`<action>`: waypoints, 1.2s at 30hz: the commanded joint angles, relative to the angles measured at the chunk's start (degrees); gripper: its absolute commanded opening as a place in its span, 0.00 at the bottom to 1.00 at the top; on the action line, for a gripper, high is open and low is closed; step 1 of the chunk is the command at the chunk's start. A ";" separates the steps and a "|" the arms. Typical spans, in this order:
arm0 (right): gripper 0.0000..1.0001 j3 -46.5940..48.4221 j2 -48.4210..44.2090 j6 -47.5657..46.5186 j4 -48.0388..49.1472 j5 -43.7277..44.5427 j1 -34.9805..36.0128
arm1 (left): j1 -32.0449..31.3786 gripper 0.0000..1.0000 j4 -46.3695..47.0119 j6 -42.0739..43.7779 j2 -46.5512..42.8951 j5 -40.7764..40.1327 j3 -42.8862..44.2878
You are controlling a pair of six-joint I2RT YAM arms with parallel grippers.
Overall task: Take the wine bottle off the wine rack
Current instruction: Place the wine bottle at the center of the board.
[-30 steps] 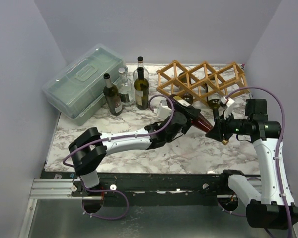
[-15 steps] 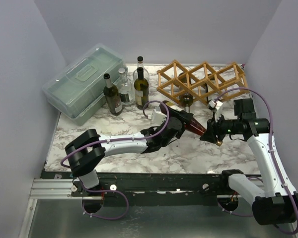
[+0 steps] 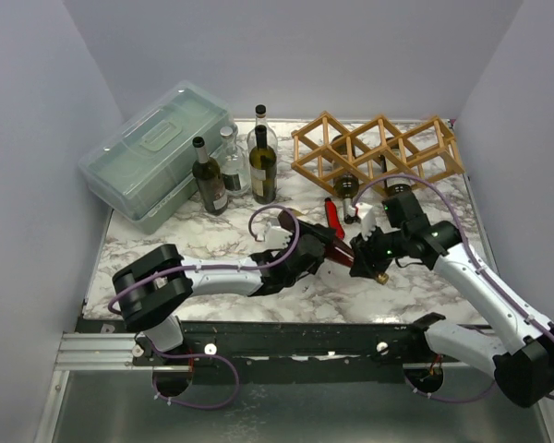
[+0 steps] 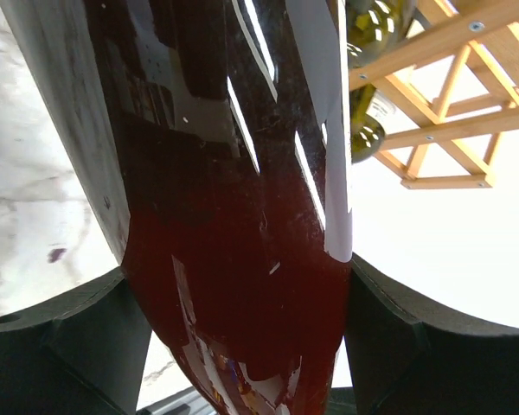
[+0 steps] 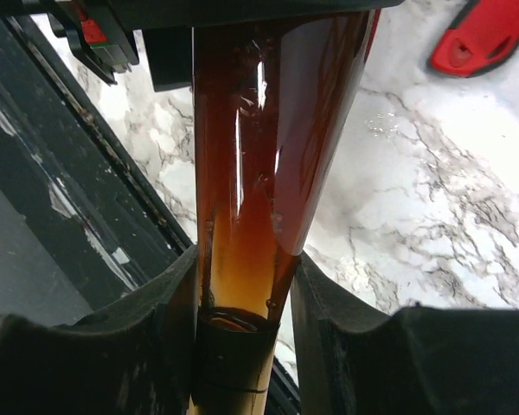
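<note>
A dark red wine bottle (image 3: pixel 335 251) hangs tilted over the marble table, in front of the wooden wine rack (image 3: pixel 379 146) and apart from it. My left gripper (image 3: pixel 307 253) is shut on its wide body; in the left wrist view the glass (image 4: pixel 233 199) fills the gap between the black fingers (image 4: pixel 65 341). My right gripper (image 3: pixel 370 265) is shut on the neck (image 5: pixel 251 190), its pads (image 5: pixel 346 346) pressed on both sides just above the dark capsule. Two other bottles (image 3: pixel 351 185) still lie in the rack's cells.
A red-handled tool (image 3: pixel 334 213) lies on the table (image 3: pixel 157 242) between rack and held bottle. Four upright bottles (image 3: pixel 262 162) stand at the back beside a translucent green lidded box (image 3: pixel 155 159). The black front rail (image 5: pixel 86 216) runs along the table's near edge.
Both arms have carried the bottle away from the rack, toward the near edge and leftward. The right arm has swung in from the right; both grips are unchanged.
</note>
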 commanded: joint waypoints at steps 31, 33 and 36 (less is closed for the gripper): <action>0.00 5.26 8.31 -1.43 11.87 -2.56 14.69 | -0.80 0.44 2.25 1.08 -2.22 4.44 -8.24; 0.00 5.21 8.32 -1.39 11.85 -2.64 14.78 | -0.84 0.49 2.25 0.86 -2.11 4.69 -8.38; 0.00 5.15 8.31 -1.40 11.83 -2.65 14.79 | -0.83 0.52 2.25 0.77 -2.01 5.13 -8.59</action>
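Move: Both grippers already hold the wine bottle, the left on its body, the right on its neck. From the left hand, the board's centre lies about 6 cm left, 2 cm back and 12 cm below; the red knife is roughly 15 cm ahead and 4 cm right on the board, the nearest standing bottle some 27 cm ahead and 17 cm left. From the right hand, that centre lies about 20 cm left, 6 cm ahead and 13 cm below. Keep both grips shut on the wine bottle and sink it slantwise towards the board's centre: take both hands down about 4 to 5 cm and some 3 cm left, easing slightly back. Tip the left gripper a few degrees farther down and roll the right about 10 degrees, its left side sinking, then hold still. ##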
